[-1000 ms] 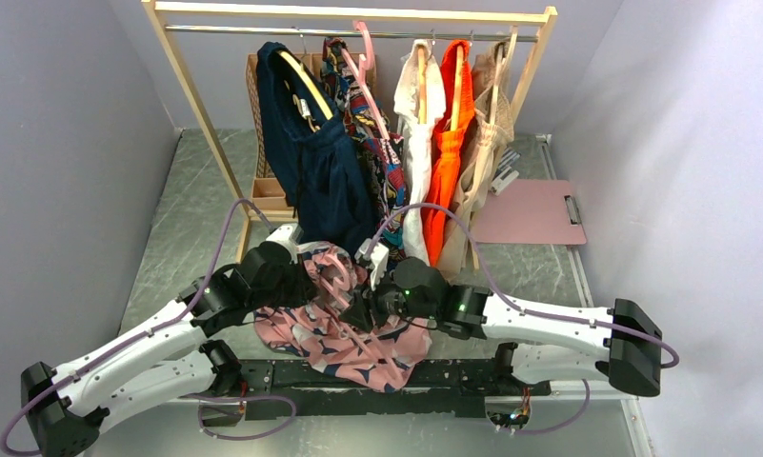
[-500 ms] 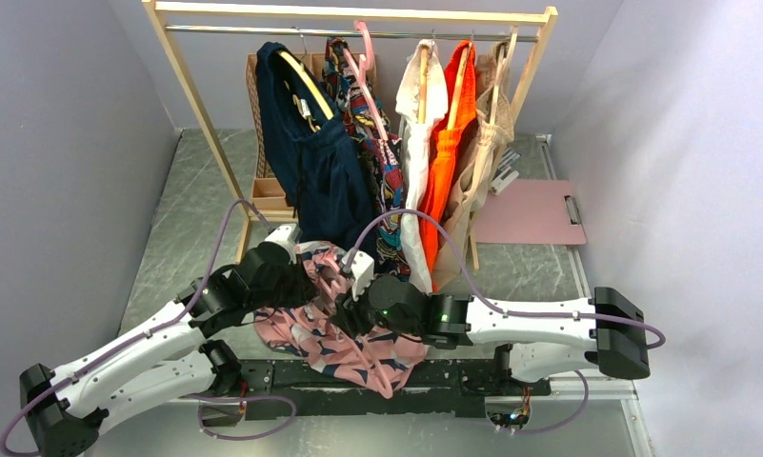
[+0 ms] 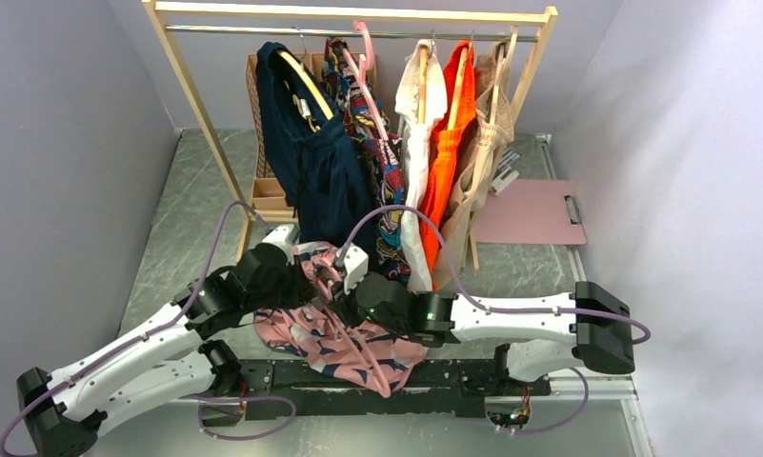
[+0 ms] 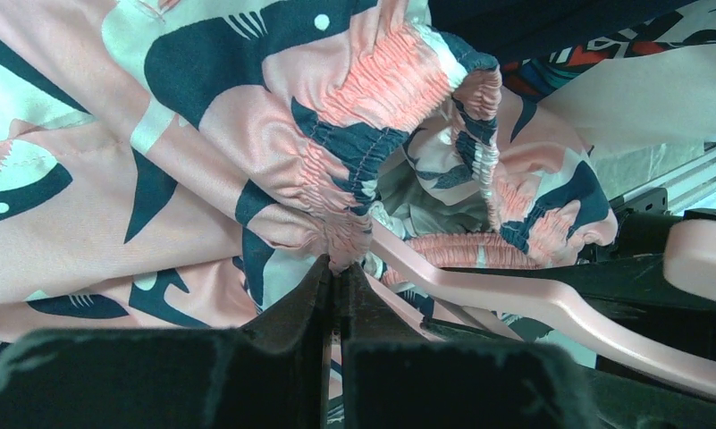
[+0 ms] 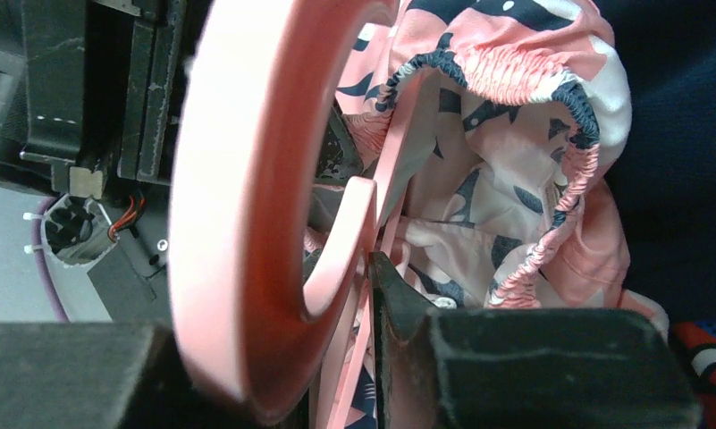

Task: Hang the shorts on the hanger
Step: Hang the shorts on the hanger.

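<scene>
The pink shorts (image 3: 320, 338) with navy and white print hang bunched between the two arms at the near edge. My left gripper (image 3: 299, 282) is shut on their gathered elastic waistband (image 4: 341, 241), holding the waist opening up. The pale-pink hanger (image 3: 370, 367) has one arm pushed into that opening (image 4: 515, 290). My right gripper (image 3: 347, 290) is closed around the hanger's neck below the curved hook (image 5: 238, 179); the right finger (image 5: 399, 295) presses on the plastic, while the hook hides the left one. The shorts (image 5: 515, 107) fill the view behind the hanger.
A wooden clothes rack (image 3: 196, 105) stands behind, carrying a navy garment (image 3: 311, 162), a multicolour patterned one (image 3: 372, 133), white (image 3: 420, 143), orange (image 3: 449, 143) and beige (image 3: 487, 133) clothes. A pink clipboard (image 3: 530, 211) lies at the right. A wooden box (image 3: 268, 190) sits by the rack's left leg.
My right arm has swung left toward the left gripper, moving along the hanger, and its jaws have narrowed. The left arm has hardly moved.
</scene>
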Robot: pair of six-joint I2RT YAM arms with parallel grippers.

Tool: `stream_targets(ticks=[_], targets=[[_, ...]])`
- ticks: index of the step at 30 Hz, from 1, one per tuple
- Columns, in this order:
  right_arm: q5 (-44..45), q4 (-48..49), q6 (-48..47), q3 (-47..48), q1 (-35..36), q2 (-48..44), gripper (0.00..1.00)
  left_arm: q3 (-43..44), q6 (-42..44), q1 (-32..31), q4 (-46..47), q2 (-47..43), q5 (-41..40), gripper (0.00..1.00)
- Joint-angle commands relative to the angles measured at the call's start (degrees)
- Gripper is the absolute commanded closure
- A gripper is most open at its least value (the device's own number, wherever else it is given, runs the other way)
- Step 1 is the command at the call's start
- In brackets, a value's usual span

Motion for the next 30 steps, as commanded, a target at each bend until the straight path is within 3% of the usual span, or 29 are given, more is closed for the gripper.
stream_targets(ticks=[1,6,7,11,14,17,24,30], targets=[[0.0,2.7,0.1,2.5,0.2,2.1,0.75,0.7,-0.3,0.3,-0.6,-1.2,1.0,0.93],[1.3,1.3,0.2,4.5,0.2,4.7,0.73,1.2,-0.4,0.3,-2.1,-2.1,0.8,0.93],[1.8,1.1,0.2,4.6,0.2,4.9,0.75,1.3,-0.4,0.3,-2.5,-2.3,0.7,0.93],[2.4,1.2,-1.0,4.8,0.0,4.8,0.99,2.7,-0.4,0.2,-5.2,-3.5,0.1,0.93],[2.0,-0.2,-3.7,5.8,0.1,3.1,1.00,6.0,0.1,0.2,-8.7,-4.1,-0.5,0.93],[-1.7,-1.6,-7.7,6.0,0.1,-1.5,1.00,12.5,1.2,0.2,-14.0,-4.0,-2.4,0.93],[-6.6,-15.1,-16.1,14.6,0.2,-8.3,1.00,31.9,5.0,0.2,-23.4,-2.1,-5.2,0.93],[-10.8,-19.1,-22.4,20.6,0.1,-12.8,1.00,46.0,9.5,0.2,-26.7,2.8,-1.2,0.93]])
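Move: The hanger bar that the right fingers are about to shut on lies about 1 cm to the right hand's left, level with it; the pink shorts' body sags some 5 cm back and 8 cm below. The navy garment's hem is roughly 12 cm straight ahead of that hand, the patterned one's about 8 cm ahead and 12 cm to its right, both lower. From the left hand, already pinching the waistband, that bar is some 5 cm right and 3 cm back. The right hand eases about 1.5 cm left and shuts its part-open fingers on the hanger bar just below the hook, while the left hand keeps its pinch on the waistband beside the hanger's other arm and draws slowly left and slightly back. Then both lift quickly, the left about 20 cm and the right about 15 cm, the left drifting farther left and the right coming slightly back and right so they spread some 5 cm apart, both wrists tipping their fingers up by 15 degrees or so. ##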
